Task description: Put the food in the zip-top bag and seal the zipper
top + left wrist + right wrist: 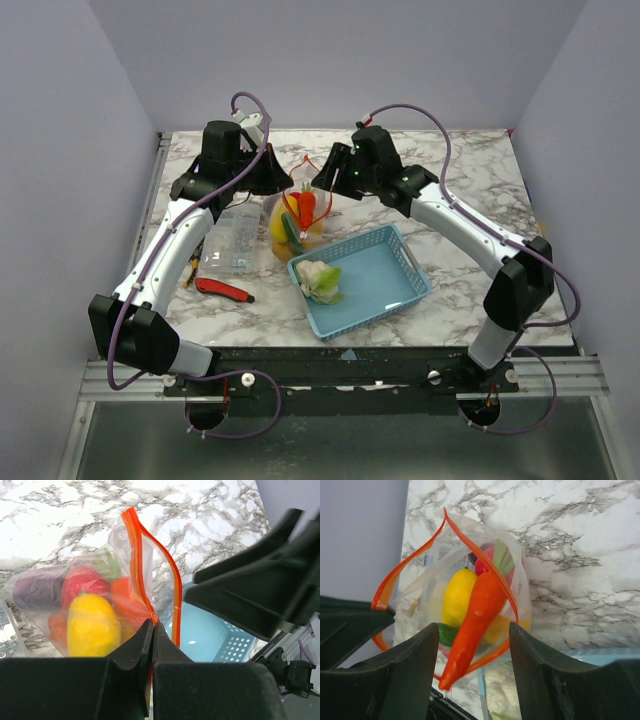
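The zip-top bag [293, 226] stands behind the basket with its mouth open, holding a yellow [93, 625], a red [85, 585] and a purple [35, 592] piece of food. An orange carrot [478, 613] leans in the mouth, its pointed end sticking out over the zipper [470, 544]. My left gripper [152, 625] is shut on the zipper [148, 555] at the bag's left rim, seen in the top view [277, 184]. My right gripper [474, 630] is open, its fingers short of the carrot, just right of the bag [328, 196].
A blue perforated basket [385, 272] sits in front of the bag with a white-and-green vegetable [320, 281] in its left corner. A clear rigid box [230, 241] and a red-and-black handled tool [223, 290] lie to the left under my left arm.
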`<state>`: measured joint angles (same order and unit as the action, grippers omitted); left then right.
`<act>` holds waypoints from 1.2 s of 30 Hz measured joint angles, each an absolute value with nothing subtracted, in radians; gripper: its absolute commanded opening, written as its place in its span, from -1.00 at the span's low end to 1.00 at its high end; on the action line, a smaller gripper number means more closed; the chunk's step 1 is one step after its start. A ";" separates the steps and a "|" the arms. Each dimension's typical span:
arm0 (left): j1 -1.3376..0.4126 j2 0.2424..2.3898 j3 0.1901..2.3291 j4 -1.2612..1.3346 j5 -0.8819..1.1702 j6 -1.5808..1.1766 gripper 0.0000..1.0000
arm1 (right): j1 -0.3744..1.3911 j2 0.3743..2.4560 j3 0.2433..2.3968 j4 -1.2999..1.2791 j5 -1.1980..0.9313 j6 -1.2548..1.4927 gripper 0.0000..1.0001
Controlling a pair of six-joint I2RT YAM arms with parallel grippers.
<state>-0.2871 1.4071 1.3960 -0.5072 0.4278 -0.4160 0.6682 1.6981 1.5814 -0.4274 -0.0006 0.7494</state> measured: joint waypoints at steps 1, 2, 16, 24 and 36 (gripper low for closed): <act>-0.287 1.407 1.396 -0.507 0.428 -0.416 -1.00 | 0.668 1.668 1.561 -0.429 0.004 0.743 0.19; -0.287 1.407 1.396 -0.507 0.428 -0.416 -1.00 | 0.668 1.640 1.541 -0.428 0.008 0.740 0.18; -0.287 1.407 1.396 -0.507 0.429 -0.416 -1.00 | 0.668 1.662 1.306 -0.284 -0.092 0.866 -0.05; -0.287 1.407 1.396 -0.507 0.429 -0.418 -1.00 | 0.668 1.686 1.321 -0.239 -0.119 0.881 -0.98; -0.195 1.311 1.181 -0.352 0.478 -0.796 -1.00 | 0.667 1.779 1.862 -0.498 -0.126 0.631 -0.99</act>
<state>-0.1951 1.3106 1.1812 -0.3523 0.4778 -0.7956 0.6674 1.7794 1.8618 -0.4976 -0.1265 0.6308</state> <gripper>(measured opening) 0.010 0.008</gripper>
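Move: The right hand, open and just emptied, has the bag's right rim roughly 3 cm back, 1 cm to its left and 7 cm below. The carrot is about 3 cm left, level ahead, some 9 cm down. The cauliflower lies some 11 cm back, straight in line and 20 cm below, and the basket's middle 9 cm back and 9 cm right, about 22 cm down. From the left hand, shut on the bag's left rim, the right rim is about 7 cm right, 2 cm back, 10 cm lower. The right fingers pinch the bag's orange right rim: the hand rises a little while drawing back and right, sinks onto the rim, then closes fully and lifts about 14 cm, easing forward and left. The left hand keeps its grip still until late, then shifts 2 cm left and slightly down, tipping its fingers down and turning roughly 20 degrees, counter-clockwise in part. ##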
